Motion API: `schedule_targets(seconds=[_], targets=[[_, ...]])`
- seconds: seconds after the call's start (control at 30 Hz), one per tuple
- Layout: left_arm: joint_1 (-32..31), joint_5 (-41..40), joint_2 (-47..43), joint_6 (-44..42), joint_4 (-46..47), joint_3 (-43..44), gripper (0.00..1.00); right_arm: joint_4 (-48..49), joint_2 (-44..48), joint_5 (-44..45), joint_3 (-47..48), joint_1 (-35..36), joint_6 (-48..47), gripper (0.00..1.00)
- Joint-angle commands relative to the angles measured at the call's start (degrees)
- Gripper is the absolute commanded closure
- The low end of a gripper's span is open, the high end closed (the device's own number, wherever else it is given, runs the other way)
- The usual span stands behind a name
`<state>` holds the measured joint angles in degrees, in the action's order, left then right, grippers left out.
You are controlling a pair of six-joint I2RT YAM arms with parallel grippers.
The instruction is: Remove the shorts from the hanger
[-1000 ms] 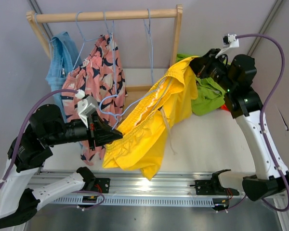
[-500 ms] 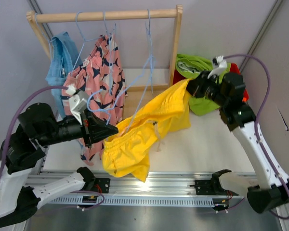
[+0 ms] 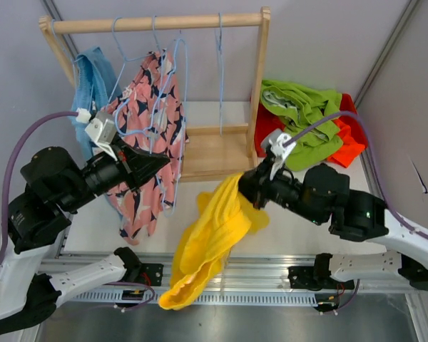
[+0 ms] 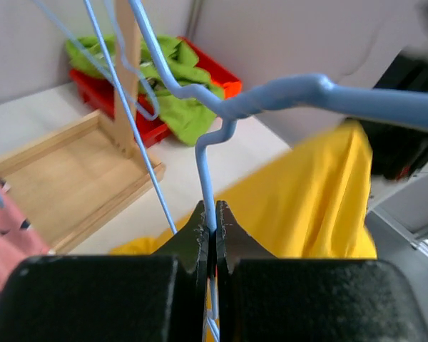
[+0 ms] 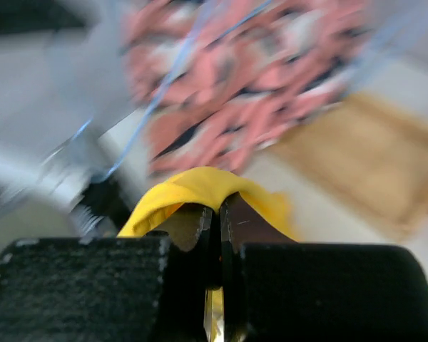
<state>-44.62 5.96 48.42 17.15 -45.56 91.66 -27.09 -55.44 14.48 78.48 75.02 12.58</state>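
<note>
The yellow shorts (image 3: 210,239) hang bunched from my right gripper (image 3: 244,187), which is shut on their upper fold over the table's front middle; their lower end droops past the front rail. In the right wrist view the yellow shorts (image 5: 192,187) drape over the shut right gripper (image 5: 215,208). My left gripper (image 3: 164,160) is shut on a bare light blue wire hanger (image 3: 184,92), held up in front of the pink whale-print shorts (image 3: 146,107). The left wrist view shows the left gripper (image 4: 214,214) pinching the hanger (image 4: 271,96). No yellow cloth is on that hanger.
The wooden rack (image 3: 157,23) stands at the back with its base board (image 3: 214,153). The pink shorts and the light blue shorts (image 3: 91,78) hang on it, beside an empty hanger (image 3: 220,71). Lime green shorts (image 3: 303,107) lie on an orange-red piece (image 3: 349,139) at the back right.
My right gripper swung from the back right to the front middle, pulling the yellow shorts off the hanger. My left gripper lifted the freed hanger up and back toward the rack.
</note>
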Motion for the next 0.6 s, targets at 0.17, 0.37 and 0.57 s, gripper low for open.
schedule_targets(seconds=[0.17,0.37,0.57], targets=[[-0.38,-5.52,-4.38,2.10,-10.51,-3.94,1.00,8.89,-8.79,27.55,28.43,-24.62,-17.94,1.00],[-0.38,-4.64,-5.53,3.16,-10.34,-6.93,1.00,4.86,-28.38,17.43,54.82,-45.12,-20.22,1.00],[-0.38,-8.04,-2.73,1.84,-8.06,-7.55,1.00,7.92,-39.39,6.98,57.51,-60.22,-12.96,1.00]])
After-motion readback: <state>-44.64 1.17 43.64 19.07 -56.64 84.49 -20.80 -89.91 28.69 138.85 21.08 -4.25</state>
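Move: The red box, where the already freed yellow shorts are being taken, has its middle about 38 cm ahead of the right hand, 22 cm to its right and 35 cm lower. The green shorts heaped in it centre some 18 cm to that hand's right and 38 cm ahead, 32 cm below; the rack's wooden base is roughly 30 cm ahead, 11 cm left and 40 cm down. From the left hand the box lies about 36 cm ahead, 44 cm right and 40 cm below. The yellow shorts, still pinched in the shut right fingers, are swept fast up and out across the table to the red box's side, about 25 cm each forward, right and up. The right wrist swings some 70 degrees clockwise and tips its fingers upward. Meanwhile the left hand, keeping the emptied hanger, sinks about 8 cm and drifts slightly left. ##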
